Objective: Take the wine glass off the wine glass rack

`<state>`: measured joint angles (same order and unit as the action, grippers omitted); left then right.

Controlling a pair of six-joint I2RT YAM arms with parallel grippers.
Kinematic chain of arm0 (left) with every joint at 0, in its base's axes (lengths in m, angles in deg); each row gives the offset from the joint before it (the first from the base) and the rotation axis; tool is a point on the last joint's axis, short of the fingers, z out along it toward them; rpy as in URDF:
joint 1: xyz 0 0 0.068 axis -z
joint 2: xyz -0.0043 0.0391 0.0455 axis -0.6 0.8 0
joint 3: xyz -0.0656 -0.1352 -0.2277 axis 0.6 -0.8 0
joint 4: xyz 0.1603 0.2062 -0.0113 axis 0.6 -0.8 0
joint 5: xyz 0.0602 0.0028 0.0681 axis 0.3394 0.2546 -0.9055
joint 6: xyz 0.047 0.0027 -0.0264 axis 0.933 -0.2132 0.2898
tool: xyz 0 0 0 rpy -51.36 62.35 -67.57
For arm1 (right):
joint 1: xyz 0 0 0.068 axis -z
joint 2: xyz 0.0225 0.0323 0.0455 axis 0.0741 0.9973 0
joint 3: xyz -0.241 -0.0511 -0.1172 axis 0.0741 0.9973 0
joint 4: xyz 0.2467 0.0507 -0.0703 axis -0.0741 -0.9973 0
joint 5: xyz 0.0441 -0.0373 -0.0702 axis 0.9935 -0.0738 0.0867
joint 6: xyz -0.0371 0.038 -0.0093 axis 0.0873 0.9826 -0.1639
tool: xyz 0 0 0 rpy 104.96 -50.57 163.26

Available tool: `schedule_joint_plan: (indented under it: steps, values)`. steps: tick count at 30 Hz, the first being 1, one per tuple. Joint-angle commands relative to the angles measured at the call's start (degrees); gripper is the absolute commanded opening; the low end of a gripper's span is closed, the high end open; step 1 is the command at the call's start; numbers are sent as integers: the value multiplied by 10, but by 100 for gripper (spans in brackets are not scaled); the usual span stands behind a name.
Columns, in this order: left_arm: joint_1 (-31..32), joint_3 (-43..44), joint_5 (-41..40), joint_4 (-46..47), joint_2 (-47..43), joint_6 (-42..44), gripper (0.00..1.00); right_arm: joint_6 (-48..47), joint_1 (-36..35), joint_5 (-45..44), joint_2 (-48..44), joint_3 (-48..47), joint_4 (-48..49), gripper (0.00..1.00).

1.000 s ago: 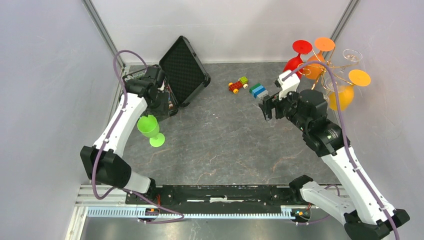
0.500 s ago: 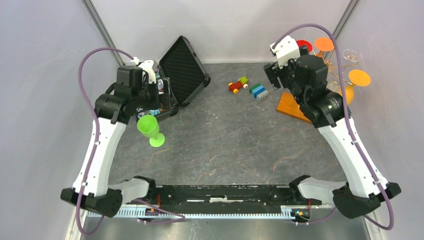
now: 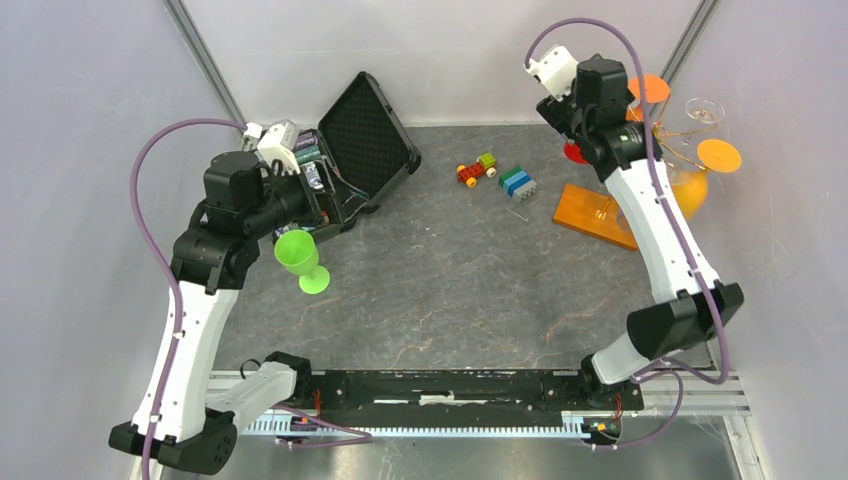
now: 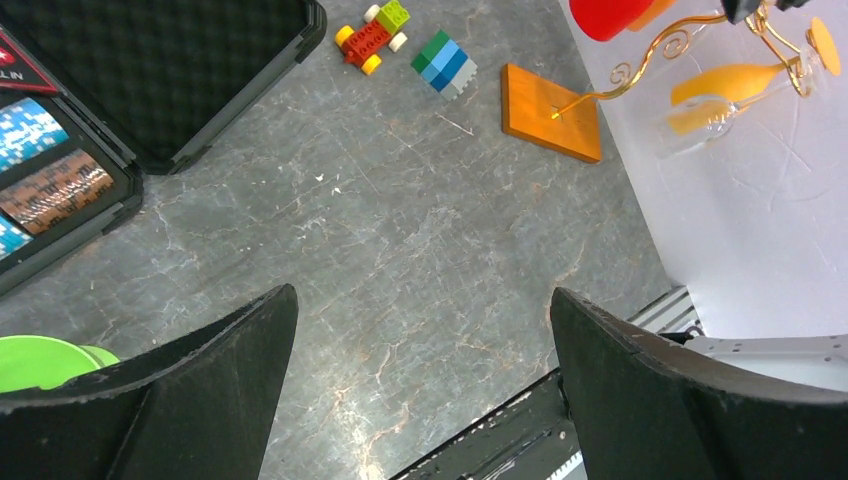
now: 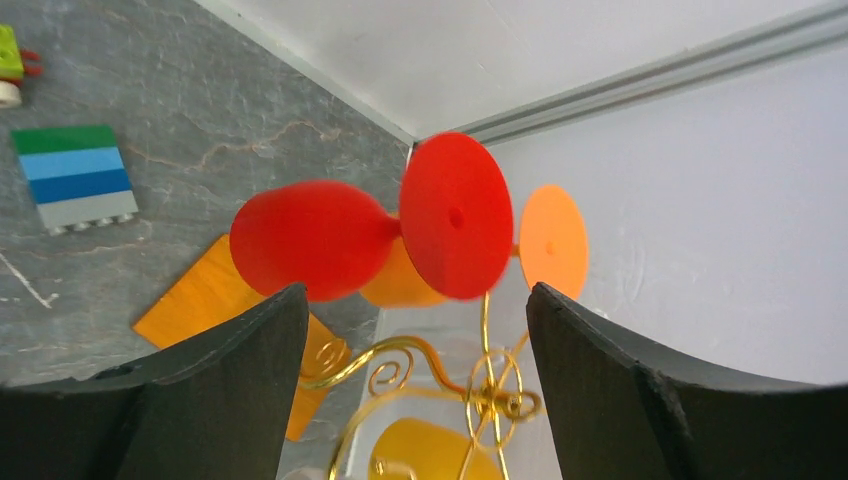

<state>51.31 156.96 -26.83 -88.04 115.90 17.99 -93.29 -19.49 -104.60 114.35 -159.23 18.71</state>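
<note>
The wine glass rack, a gold wire tree on an orange-brown wooden base, stands at the back right. Several wine glasses hang on it: a red one with its round foot, an orange one, a yellow one and a clear one. My right gripper is open and hovers just above the rack's top, with the red glass right ahead of its fingers and touching nothing. A green wine glass stands upright on the table at the left. My left gripper is open and empty, raised beside it.
An open black hinged case lies at the back left, close behind my left arm. A toy car and a blue-green block sit at the back middle. The right wall and back corner stand close behind the rack.
My left gripper opened wide and the left arm rose while the green glass stayed standing. My right arm swung back and up, from in front of the rack to over its top.
</note>
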Motion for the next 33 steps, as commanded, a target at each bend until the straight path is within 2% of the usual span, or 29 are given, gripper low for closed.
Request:
schedule_joint_plan:
  steps: [1, 6, 12, 16, 18, 19, 24, 28, 31, 33]
  values:
    - [-2, -23, 31, 46, 2, -25, 100, -73, -1, -1, 22, -30, 78, 85]
    - [-2, -46, 47, 69, 10, -13, 100, -116, 1, -21, 76, -69, 78, 85]
    - [-2, -65, 16, 75, 19, 12, 100, -149, 2, -46, 92, -62, 89, 82]
    - [-2, -78, 25, 89, 28, 19, 100, -170, 2, -58, 93, -59, 94, 72]
    - [-2, -89, 32, 104, 28, 20, 100, -178, 2, -62, 88, -55, 100, 59]
    - [-2, -95, 36, 113, 28, 19, 100, -186, 2, -66, 84, -43, 110, 57]
    - [-2, -131, 68, 153, 30, 13, 100, -223, 2, -89, 61, 17, 135, 56]
    - [-2, -138, 72, 153, 44, 24, 100, -231, 2, -96, 64, 24, 145, 58]
    - [-2, -140, 73, 160, 52, 24, 100, -235, 3, -101, 75, 21, 150, 54]
    - [-2, -142, 77, 165, 57, 23, 100, -241, 1, -105, 75, 29, 157, 47]
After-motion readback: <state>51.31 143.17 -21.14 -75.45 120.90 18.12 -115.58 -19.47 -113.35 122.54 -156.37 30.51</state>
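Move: The red wine glass hangs upside down on the rack, its foot some 6 cm ahead of the right hand, 2 cm to the right and 3 cm lower. The orange glass's foot is about 9 cm ahead of that hand, 10 cm right and 3 cm down; the rack's gold hub roughly 2 cm ahead, 11 cm right and 5 cm down. From the left hand the red foot lies around 21 cm ahead and 46 cm right, about level. Forward about 5 cm goes the right hand to the red glass's foot, then it eases a little down and right. It rolls some 25 degrees, left side sinking, while the fingers, one above the other, narrow from wide to about half open around the foot without clamping it. The open left hand sinks about 8 cm, drifting slightly forward and right. ##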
